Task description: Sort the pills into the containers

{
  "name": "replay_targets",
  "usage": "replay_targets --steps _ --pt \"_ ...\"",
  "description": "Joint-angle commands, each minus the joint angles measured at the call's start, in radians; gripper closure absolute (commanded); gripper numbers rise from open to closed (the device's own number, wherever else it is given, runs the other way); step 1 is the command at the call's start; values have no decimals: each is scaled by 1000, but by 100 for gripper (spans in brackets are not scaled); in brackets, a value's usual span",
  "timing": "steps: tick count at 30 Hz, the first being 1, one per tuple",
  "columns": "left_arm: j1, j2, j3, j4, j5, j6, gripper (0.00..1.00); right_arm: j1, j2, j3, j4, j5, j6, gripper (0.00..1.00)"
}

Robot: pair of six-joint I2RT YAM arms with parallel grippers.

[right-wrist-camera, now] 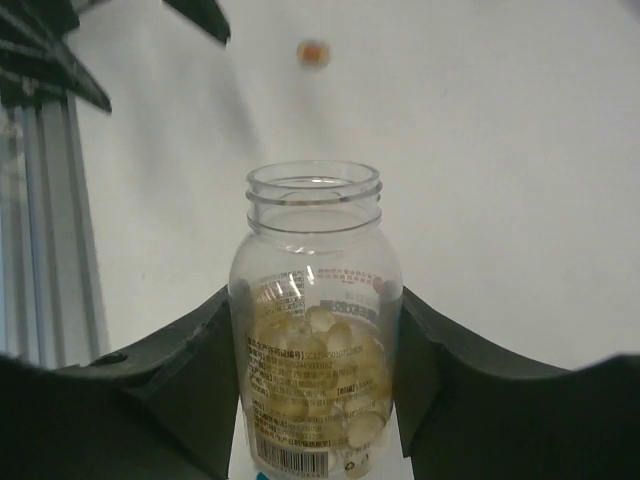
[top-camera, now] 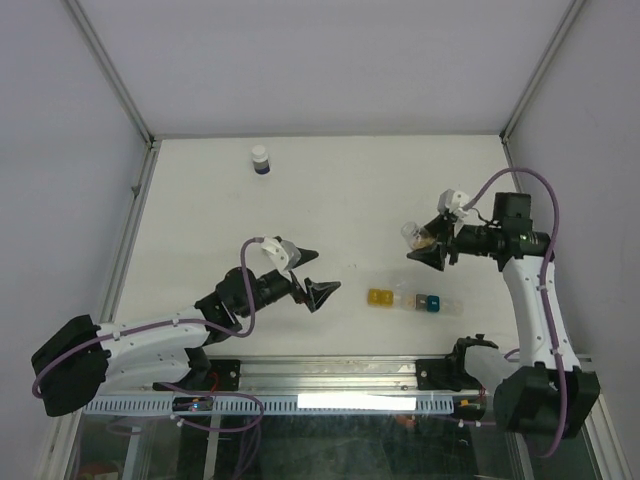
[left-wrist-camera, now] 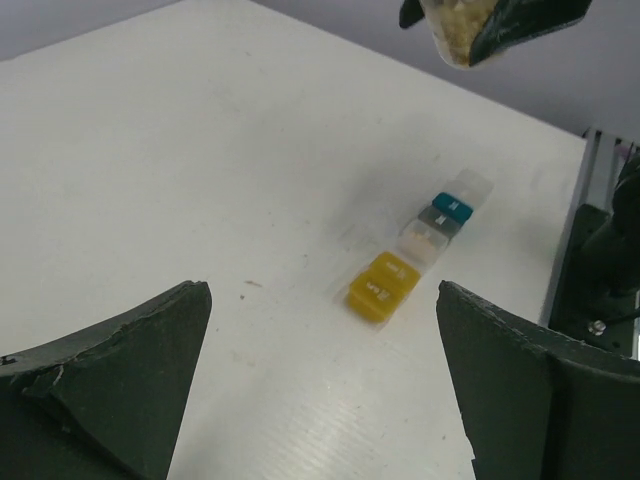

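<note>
My right gripper is shut on a small clear vial, uncapped and tilted, held above the table. Pale yellow pills fill its lower half. One tiny orange pill lies loose on the table beyond the vial's mouth. The containers, a strip of yellow, clear, grey, teal and clear compartments, lie on the table below and in front of the vial. To their left my left gripper stands wide open and empty, facing the yellow end.
A white-capped dark blue bottle stands upright at the back of the table. Grey walls close the back and sides. A metal rail runs along the near edge, where the arm bases sit.
</note>
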Motion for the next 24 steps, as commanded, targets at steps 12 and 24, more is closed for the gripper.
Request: replay_targets --steps 12,24 --pt "2 -16 -187 285 -41 63 1 106 -33 -287 -300 504 -456 100" --pt "2 -39 -220 281 -56 48 1 240 11 -300 -205 733 -306 100"
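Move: Behind and far below the right hand, which holds the open pill jar, lies the open clear container, some 6 cm back, 2 cm to the right and 24 cm down. In the same row at that height, the yellow container is about 6 cm back and 3 cm left of this hand, the teal container 7 cm back and 8 cm right. From the left hand the open clear container is roughly 18 cm to the right, about level, 18 cm lower. Swooping down about 18 cm, fast at first and then easing off, the right hand also draws back some 8 cm and drifts right, bringing the jar down close over the container row. Its wrist tips the fingers some 40 degrees further downward while they keep their grip. The empty left hand sinks about 4 cm, shifts a little left and stays wide open. ##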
